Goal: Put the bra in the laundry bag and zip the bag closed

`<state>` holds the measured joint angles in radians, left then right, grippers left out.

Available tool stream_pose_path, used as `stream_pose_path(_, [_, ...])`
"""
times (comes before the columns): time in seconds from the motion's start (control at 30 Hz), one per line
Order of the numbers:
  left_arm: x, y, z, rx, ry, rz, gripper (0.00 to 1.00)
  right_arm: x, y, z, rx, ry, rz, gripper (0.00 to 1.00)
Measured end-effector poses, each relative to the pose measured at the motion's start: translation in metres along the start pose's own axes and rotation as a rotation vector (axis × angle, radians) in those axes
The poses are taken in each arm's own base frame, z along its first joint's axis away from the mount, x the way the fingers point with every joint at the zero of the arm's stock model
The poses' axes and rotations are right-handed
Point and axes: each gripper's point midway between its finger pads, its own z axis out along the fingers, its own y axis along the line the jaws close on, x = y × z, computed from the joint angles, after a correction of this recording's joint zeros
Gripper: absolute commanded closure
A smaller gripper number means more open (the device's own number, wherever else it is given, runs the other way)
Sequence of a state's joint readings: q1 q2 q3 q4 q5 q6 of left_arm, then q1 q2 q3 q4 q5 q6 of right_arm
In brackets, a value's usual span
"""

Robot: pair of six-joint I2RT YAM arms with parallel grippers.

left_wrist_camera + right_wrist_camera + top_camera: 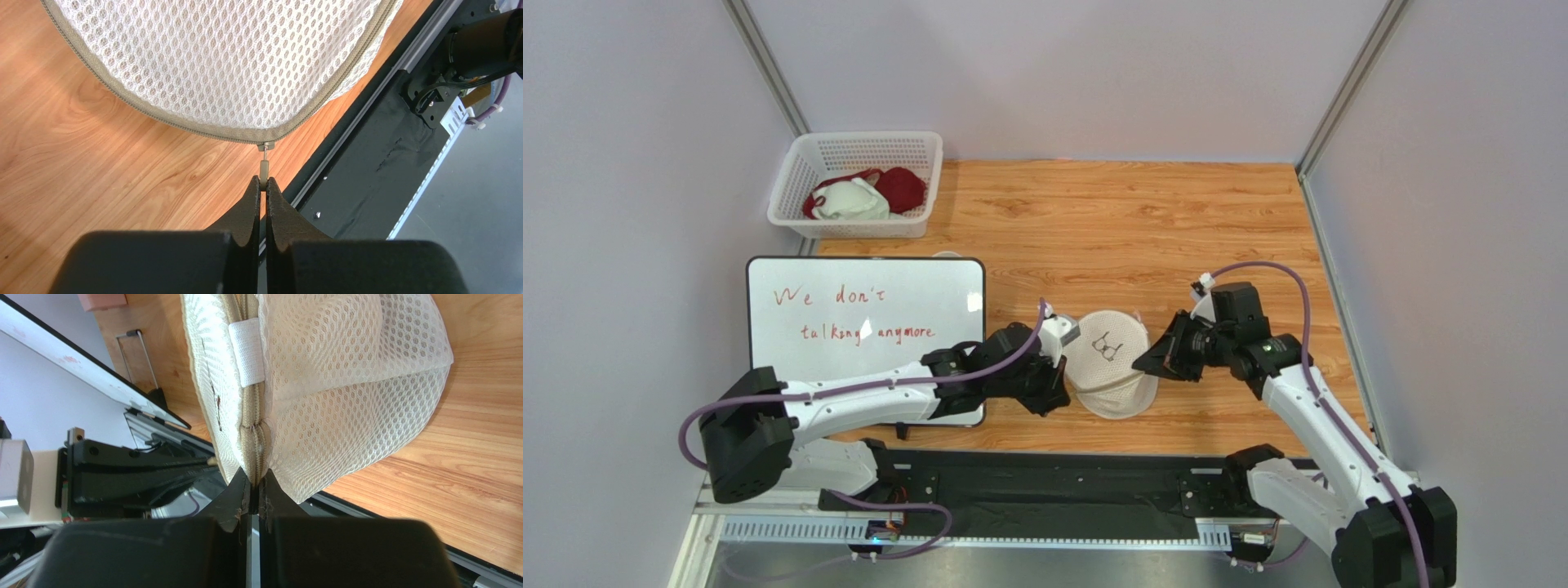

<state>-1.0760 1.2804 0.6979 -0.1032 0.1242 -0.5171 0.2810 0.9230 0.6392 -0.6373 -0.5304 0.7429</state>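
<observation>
The laundry bag [1114, 363] is a round off-white mesh pouch with a small black bra drawing, held between my two grippers near the table's front edge. My left gripper [1064, 371] is at the bag's left side. In the left wrist view this gripper [264, 185] is shut on the small zipper pull [264, 164] hanging from the rim zipper [184, 125]. My right gripper [1151, 359] is at the bag's right side. The right wrist view shows it [255, 489] shut on the bag's zippered rim [250, 441], below a white tab [247, 352]. The bra is out of view.
A white lattice basket [799, 157] at the back left holds a dark red garment [902, 186] and a white garment [849, 201]. A whiteboard [864, 368] with red writing lies left of the bag. A black rail [1051, 480] runs along the near edge.
</observation>
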Motion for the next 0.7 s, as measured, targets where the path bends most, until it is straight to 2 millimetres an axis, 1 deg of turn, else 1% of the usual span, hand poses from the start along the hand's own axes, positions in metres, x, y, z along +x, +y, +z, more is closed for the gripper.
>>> stream_pose_path(0.07, [-0.003, 0.001, -0.007, -0.002, -0.012, 0.007, 1.00, 0.000, 0.004, 0.003, -0.015, 0.031, -0.008, 1.00])
stream_pose_path(0.13, [-0.004, -0.003, -0.010, 0.017, -0.015, 0.022, 1.00, -0.003, 0.007, 0.008, -0.027, 0.058, -0.012, 1.00])
stream_pose_path(0.23, [-0.005, -0.011, -0.010, 0.059, -0.002, 0.028, 1.00, -0.009, 0.014, 0.019, -0.036, 0.097, -0.024, 0.99])
stream_pose_path(0.27, [-0.007, -0.015, -0.008, 0.073, 0.002, 0.028, 1.00, -0.011, 0.018, 0.023, -0.038, 0.110, -0.032, 0.87])
stream_pose_path(0.33, [-0.013, -0.024, -0.002, 0.106, 0.012, 0.030, 1.00, -0.014, 0.024, 0.030, -0.041, 0.132, -0.045, 0.66])
stream_pose_path(0.37, [-0.020, -0.031, 0.002, 0.125, 0.012, 0.031, 1.00, -0.016, 0.026, 0.032, -0.043, 0.138, -0.053, 0.46])
stream_pose_path(0.4, [-0.027, -0.036, 0.005, 0.143, 0.003, 0.035, 1.00, -0.019, 0.029, 0.035, -0.044, 0.140, -0.062, 0.39])
stream_pose_path(0.43, [-0.036, -0.044, 0.008, 0.165, -0.013, 0.035, 1.00, -0.021, 0.030, 0.035, -0.042, 0.138, -0.062, 0.30])
stream_pose_path(0.5, [-0.055, -0.057, 0.011, 0.207, -0.060, 0.035, 1.00, -0.023, 0.030, 0.035, -0.034, 0.131, -0.076, 0.25])
stream_pose_path(0.53, [-0.061, -0.061, 0.012, 0.220, -0.075, 0.036, 1.00, -0.023, 0.029, 0.034, -0.026, 0.126, -0.082, 0.21])
stream_pose_path(0.57, [-0.066, -0.065, 0.012, 0.233, -0.087, 0.036, 1.00, -0.023, 0.026, 0.032, -0.008, 0.118, -0.087, 0.21])
stream_pose_path(0.63, [-0.072, -0.070, 0.014, 0.254, -0.099, 0.036, 1.00, -0.021, 0.021, 0.026, 0.021, 0.101, -0.097, 0.21])
stream_pose_path(0.7, [-0.072, -0.071, 0.016, 0.260, -0.096, 0.032, 1.00, -0.019, 0.019, 0.015, 0.036, 0.070, -0.114, 0.21])
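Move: Near the left hand's pinch on the zipper pull, the bag's round lid has its middle about 7 cm ahead and 7 cm to the right, roughly level. The slack bag body lies some 9 cm right, 1 cm ahead and 5 cm below; the whiteboard about 37 cm left, 11 cm ahead and 9 cm below. From the right hand, shut on the zipper seam, the lid's middle is about 3 cm ahead and 5 cm left, the body 3 cm back, 3 cm left and 7 cm below. Keeping its pinch on the zipper pull, the left hand first rises a little, then swings about 8 cm right and 6 cm up towards the right hand, its fingers tilting up some 15 degrees. The right hand carries the seam forward and left about 5 cm, opens wide to let go, then eases back to the right a couple of centimetres. ##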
